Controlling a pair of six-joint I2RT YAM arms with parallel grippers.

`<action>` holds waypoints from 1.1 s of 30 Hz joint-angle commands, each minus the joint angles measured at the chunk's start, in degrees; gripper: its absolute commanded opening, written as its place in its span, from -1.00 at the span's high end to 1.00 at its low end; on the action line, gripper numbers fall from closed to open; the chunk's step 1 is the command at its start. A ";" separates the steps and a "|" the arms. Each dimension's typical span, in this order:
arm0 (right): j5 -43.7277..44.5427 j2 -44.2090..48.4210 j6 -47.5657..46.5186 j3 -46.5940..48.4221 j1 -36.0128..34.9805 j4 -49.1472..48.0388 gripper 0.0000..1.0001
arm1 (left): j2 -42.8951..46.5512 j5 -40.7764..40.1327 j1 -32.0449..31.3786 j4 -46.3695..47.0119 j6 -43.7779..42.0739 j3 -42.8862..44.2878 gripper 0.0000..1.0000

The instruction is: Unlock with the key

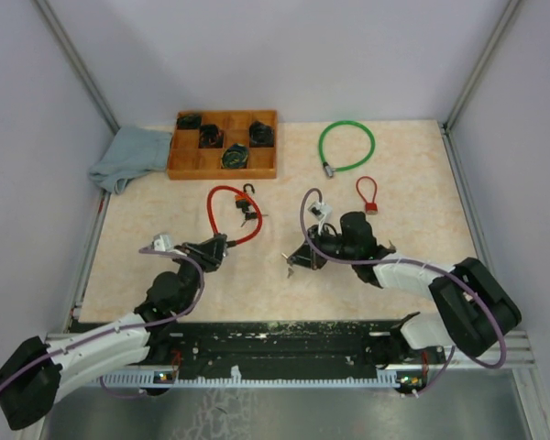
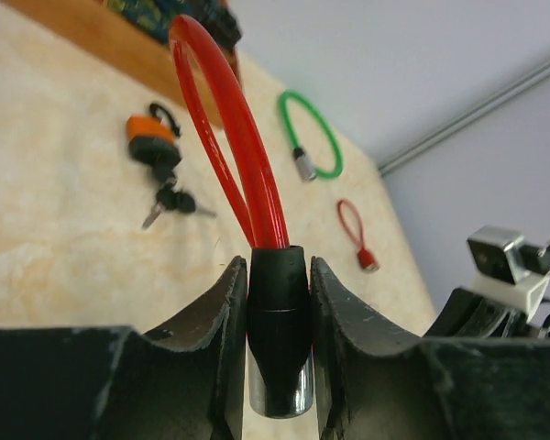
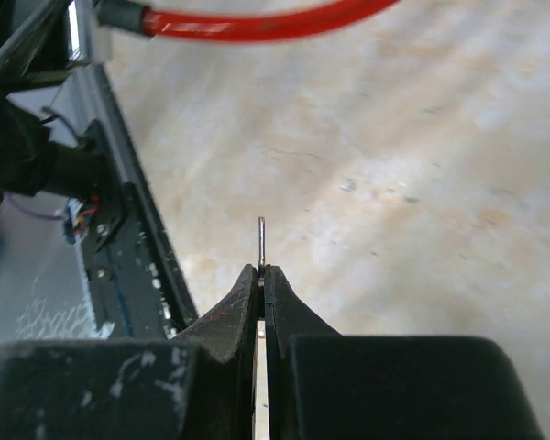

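My left gripper (image 2: 278, 261) is shut on the black and chrome barrel (image 2: 278, 316) of a red cable lock, whose red loop (image 2: 222, 119) rises away from the jaws. From above, that gripper (image 1: 217, 247) sits at the near end of the red loop (image 1: 222, 194). My right gripper (image 3: 261, 269) is shut on a thin metal key (image 3: 261, 240), with the blade sticking out past the fingertips. In the top view the right gripper (image 1: 301, 259) hovers right of the lock barrel, apart from it, key (image 1: 291, 267) pointing left.
A small padlock (image 2: 149, 136) with a bunch of keys (image 2: 172, 200) lies beside the red loop. A green cable lock (image 1: 346, 147) and a small red cable lock (image 1: 368, 194) lie at the back right. A wooden tray (image 1: 222, 174) and a blue cloth (image 1: 128, 156) are at the back left.
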State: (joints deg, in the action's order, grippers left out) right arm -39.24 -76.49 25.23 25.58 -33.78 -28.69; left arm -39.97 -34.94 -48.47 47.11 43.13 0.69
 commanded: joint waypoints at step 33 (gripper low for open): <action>49.51 4.35 -4.96 13.41 10.47 41.04 0.07 | -6.44 4.84 0.09 -13.36 17.28 -1.03 1.00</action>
State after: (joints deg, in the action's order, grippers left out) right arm -0.60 -73.63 18.87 36.27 -25.50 7.20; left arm -46.87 -31.24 -48.49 32.51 60.14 0.51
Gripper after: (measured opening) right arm 0.451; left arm 0.338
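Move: The right hand holds a key pair. The bare table where it will lie is about 5 cm ahead, 7 cm right and 9 cm below; loose keys lie roughly 11 cm ahead and 25 cm right, the small red lock 23 cm ahead and 30 cm right. The left hand, gripping the red cable lock, has clear table about 16 cm straight below; the black-headed keys sit some 18 cm ahead, 1 cm right, the orange padlock 23 cm ahead, 2 cm left. Still pinching the key pair, the right hand sinks about 8 cm while sliding right and forward, opens its fingers to nearly half and lets go of the keys on the bare table, then rises a little and heads off right and forward towards the loose keys, swinging clockwise throughout. The left hand keeps its grip on the cable lock and lowers it about 8 cm, tipping its fingers down. ##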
